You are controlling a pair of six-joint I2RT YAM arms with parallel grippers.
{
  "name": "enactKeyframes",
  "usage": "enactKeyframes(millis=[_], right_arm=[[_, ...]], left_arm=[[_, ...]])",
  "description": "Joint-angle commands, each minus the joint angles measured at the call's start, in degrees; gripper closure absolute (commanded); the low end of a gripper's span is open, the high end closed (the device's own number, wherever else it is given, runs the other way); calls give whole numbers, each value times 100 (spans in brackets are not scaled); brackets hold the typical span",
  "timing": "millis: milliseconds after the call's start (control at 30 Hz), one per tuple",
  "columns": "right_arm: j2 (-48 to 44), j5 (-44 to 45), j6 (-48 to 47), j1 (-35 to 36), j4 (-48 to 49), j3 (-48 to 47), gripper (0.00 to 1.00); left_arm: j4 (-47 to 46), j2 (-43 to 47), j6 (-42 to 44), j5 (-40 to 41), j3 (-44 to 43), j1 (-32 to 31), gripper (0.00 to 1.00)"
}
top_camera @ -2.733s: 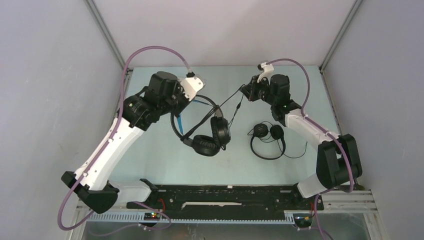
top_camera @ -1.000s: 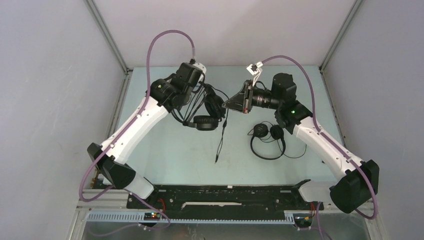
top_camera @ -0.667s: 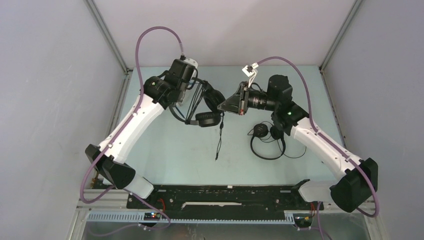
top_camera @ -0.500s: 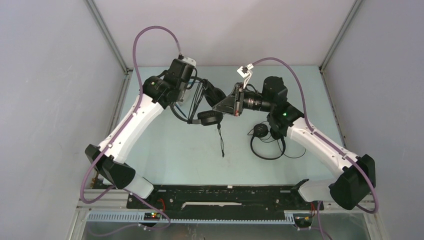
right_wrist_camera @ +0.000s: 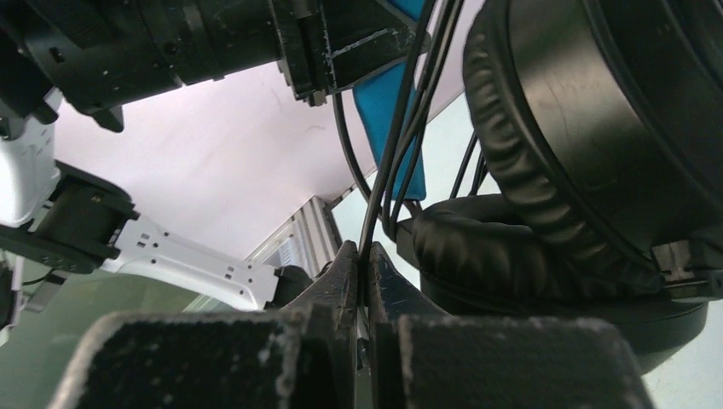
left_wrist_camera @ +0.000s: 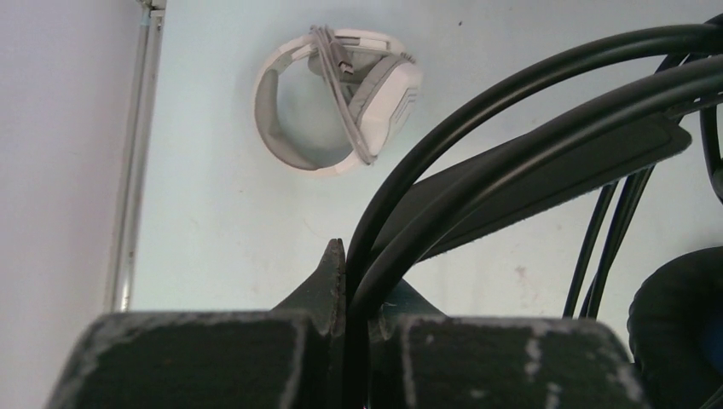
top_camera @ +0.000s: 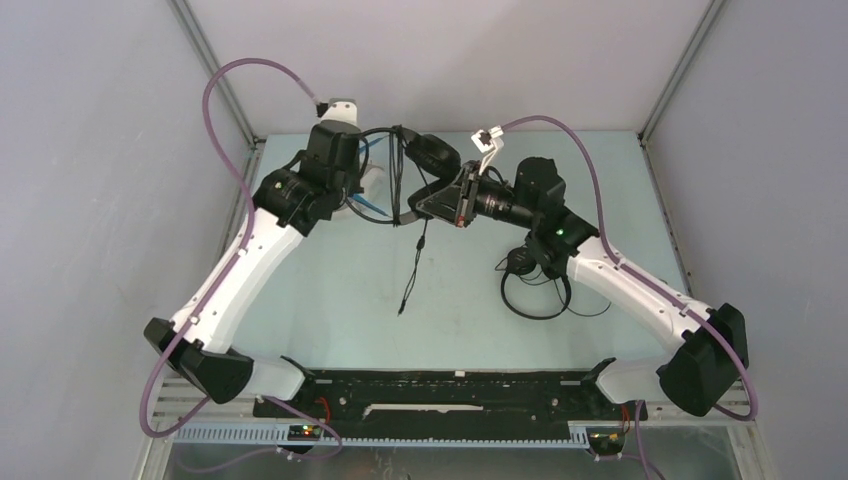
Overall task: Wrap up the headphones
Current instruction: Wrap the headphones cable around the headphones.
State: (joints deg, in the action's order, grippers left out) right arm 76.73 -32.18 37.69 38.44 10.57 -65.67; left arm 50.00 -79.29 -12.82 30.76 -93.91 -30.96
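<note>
My left gripper [top_camera: 377,168] is shut on the thin headband [left_wrist_camera: 546,162] of the black headphones [top_camera: 434,156], holding them above the table at the back. Their padded ear cups [right_wrist_camera: 597,128] and blue lining [right_wrist_camera: 392,102] fill the right wrist view. My right gripper [top_camera: 425,203] is shut on their black cable [right_wrist_camera: 401,128], just below the cups. The cable's loose end [top_camera: 408,290] hangs toward the table. The white-grey headphones [left_wrist_camera: 337,102], cable wound round them, lie on the table below the left wrist. The slim black headphones [top_camera: 535,282] lie under the right arm.
Metal frame posts [top_camera: 215,75] and grey walls close in the pale table [top_camera: 330,300] at the left, back and right. A black rail [top_camera: 450,395] runs along the near edge between the arm bases.
Both arms have carried the black headphones toward the back left and higher. The right gripper followed to the left along the cable, and the hanging cable end swung left.
</note>
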Motion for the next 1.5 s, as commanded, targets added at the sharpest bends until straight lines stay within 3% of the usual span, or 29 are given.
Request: enactKeyframes(millis=[0,233,400,767,1033,1200,1367,1467], right_arm=[[-83,555,-496,236,143,-273,96],[-105,791,-1050,381,183,-271,93],[-90,1263,-1428,603,154,-271,85],[-79,1926,-1828,825,118,-271,88],[-148,1691,-1854,1005,-35,-272,87],[-378,1230,-1827,1084,-350,-230,79],[-695,924,-1872,1087,416,546,67],[-813,1091,-2172,1093,896,1036,53]], left_arm=[[-1203,381,-1003,-88,146,77,100],[-1410,528,-1426,-208,250,73,100],[-1462,606,-1546,-225,257,73,100],[-1601,944,-1625,-259,410,73,100],[-1287,920,-1574,-301,73,73,100],[-1296,1002,-1409,-328,26,73,100],[-1199,1037,-1364,-397,-145,73,100],[-1200,1054,-1318,-577,-222,73,100]])
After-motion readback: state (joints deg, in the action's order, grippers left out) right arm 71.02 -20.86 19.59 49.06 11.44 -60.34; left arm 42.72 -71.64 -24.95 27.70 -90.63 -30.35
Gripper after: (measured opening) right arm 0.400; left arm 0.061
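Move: The right fingertips are on the black cable where it leaves the headphones; its slider hangs about 8 cm below them, 1 cm back. From that hand the nearer earcup is some 5 cm ahead and 2 cm right, roughly level; the wrapped strands are about 4 cm ahead, 5 cm left and 4 cm up. The left hand grips the headband, with the pinched cable about 11 cm to its right, 4 cm back and 5 cm lower. The right fingers let go of the cable: they loosen slightly as the hand eases left about 2.5 cm beside the earcups and rolls its forward side up, then open to under half while it draws back 4 cm, away from the cups. The left hand keeps its grip on the headband, lifts it about 4 cm and rolls its right side up nearly 20 degrees. ##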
